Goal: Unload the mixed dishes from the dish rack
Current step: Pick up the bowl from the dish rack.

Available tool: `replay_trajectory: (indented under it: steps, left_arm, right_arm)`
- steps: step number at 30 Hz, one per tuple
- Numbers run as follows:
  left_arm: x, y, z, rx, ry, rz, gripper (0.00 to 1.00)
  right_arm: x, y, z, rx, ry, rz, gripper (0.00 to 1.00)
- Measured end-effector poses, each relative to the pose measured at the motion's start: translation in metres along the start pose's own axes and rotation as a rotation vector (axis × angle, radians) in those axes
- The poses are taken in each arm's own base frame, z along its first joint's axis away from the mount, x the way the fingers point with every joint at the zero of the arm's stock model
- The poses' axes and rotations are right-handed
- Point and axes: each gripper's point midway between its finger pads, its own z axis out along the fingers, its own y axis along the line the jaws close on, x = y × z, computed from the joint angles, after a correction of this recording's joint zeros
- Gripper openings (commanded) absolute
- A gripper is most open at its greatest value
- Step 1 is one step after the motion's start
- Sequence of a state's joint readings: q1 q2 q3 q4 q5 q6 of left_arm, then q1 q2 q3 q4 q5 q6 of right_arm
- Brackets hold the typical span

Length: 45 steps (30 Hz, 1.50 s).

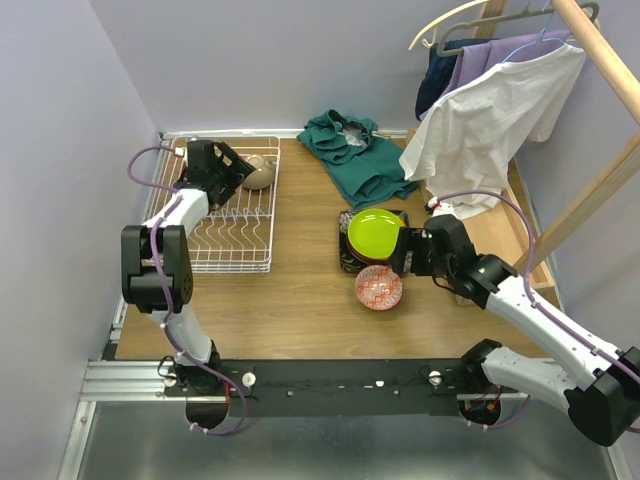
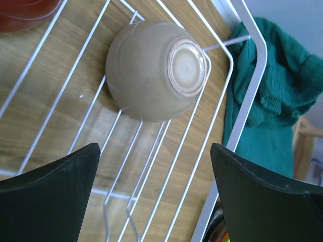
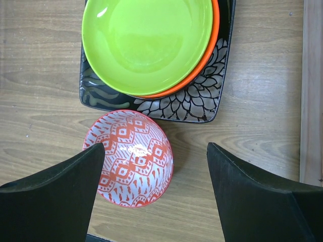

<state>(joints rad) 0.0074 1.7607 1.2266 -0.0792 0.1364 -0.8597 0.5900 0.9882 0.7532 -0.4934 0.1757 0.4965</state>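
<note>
The white wire dish rack (image 1: pixel 240 267) stands at the table's left. A beige bowl (image 1: pixel 258 173) lies bottom-up in its far right corner (image 2: pixel 156 70), and a red dish (image 2: pixel 20 10) peeks in beside it. My left gripper (image 2: pixel 154 148) hovers open over the rack (image 2: pixel 248 101), just short of the beige bowl, holding nothing. A lime-green plate (image 3: pixel 146 40) lies on an orange plate (image 3: pixel 214 40) on the black square floral plate (image 3: pixel 202 98). The red-patterned bowl (image 3: pixel 132 159) stands upright on the table in front of this stack. My right gripper (image 3: pixel 155 148) is open above it, the bowl nearer its left finger.
A green cloth (image 1: pixel 355 155) lies behind the plate stack, beside the rack's far corner (image 2: pixel 267 96). A white shirt (image 1: pixel 490 120) hangs from a wooden clothes rack at the right. A long wooden tray's edge (image 3: pixel 313 91) runs along the right of the plates.
</note>
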Motion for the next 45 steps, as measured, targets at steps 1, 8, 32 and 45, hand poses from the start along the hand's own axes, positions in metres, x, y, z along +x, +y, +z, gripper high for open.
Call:
replay_trajectory:
  steps: [1, 8, 32, 45]
  left_arm:
    - [0.000, 0.001, 0.006, 0.002, -0.003, -0.029, 0.99]
    - [-0.004, 0.001, 0.037, 0.020, -0.052, -0.244, 0.99]
    - [-0.013, 0.017, 0.077, 0.051, -0.186, -0.418, 0.99]
    - [0.009, 0.008, 0.086, 0.069, -0.136, -0.414, 0.99]
  right_arm:
    - [0.000, 0.000, 0.000, 0.000, 0.000, 0.000, 0.90]
    - [0.000, -0.002, 0.002, 0.016, -0.003, -0.001, 0.90]
    - [0.003, -0.011, 0.010, 0.063, 0.016, -0.037, 0.91]
    - [0.002, -0.011, 0.011, 0.064, 0.019, -0.062, 0.91]
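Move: The beige bowl leans in the rack about 8 cm ahead of my left hand, some 3 cm to its right and roughly 8 cm below it. The red bowl sits about 13 cm to the left of the beige bowl and level with it; the blue mug is some 17 cm left of the beige bowl and 4 cm nearer to me. From my right hand the beige bowl lies roughly 32 cm ahead and 29 cm to the left. With the fingers kept wide open, I bring my left hand forward and down to the beige bowl, about 6 cm each way, the forward reach leading. On the way I turn the wrist some 25 degrees, its left side dropping and the fingers swinging counter-clockwise, then shift 2 to 3 cm right at the end so the open fingers come close about the bowl. ##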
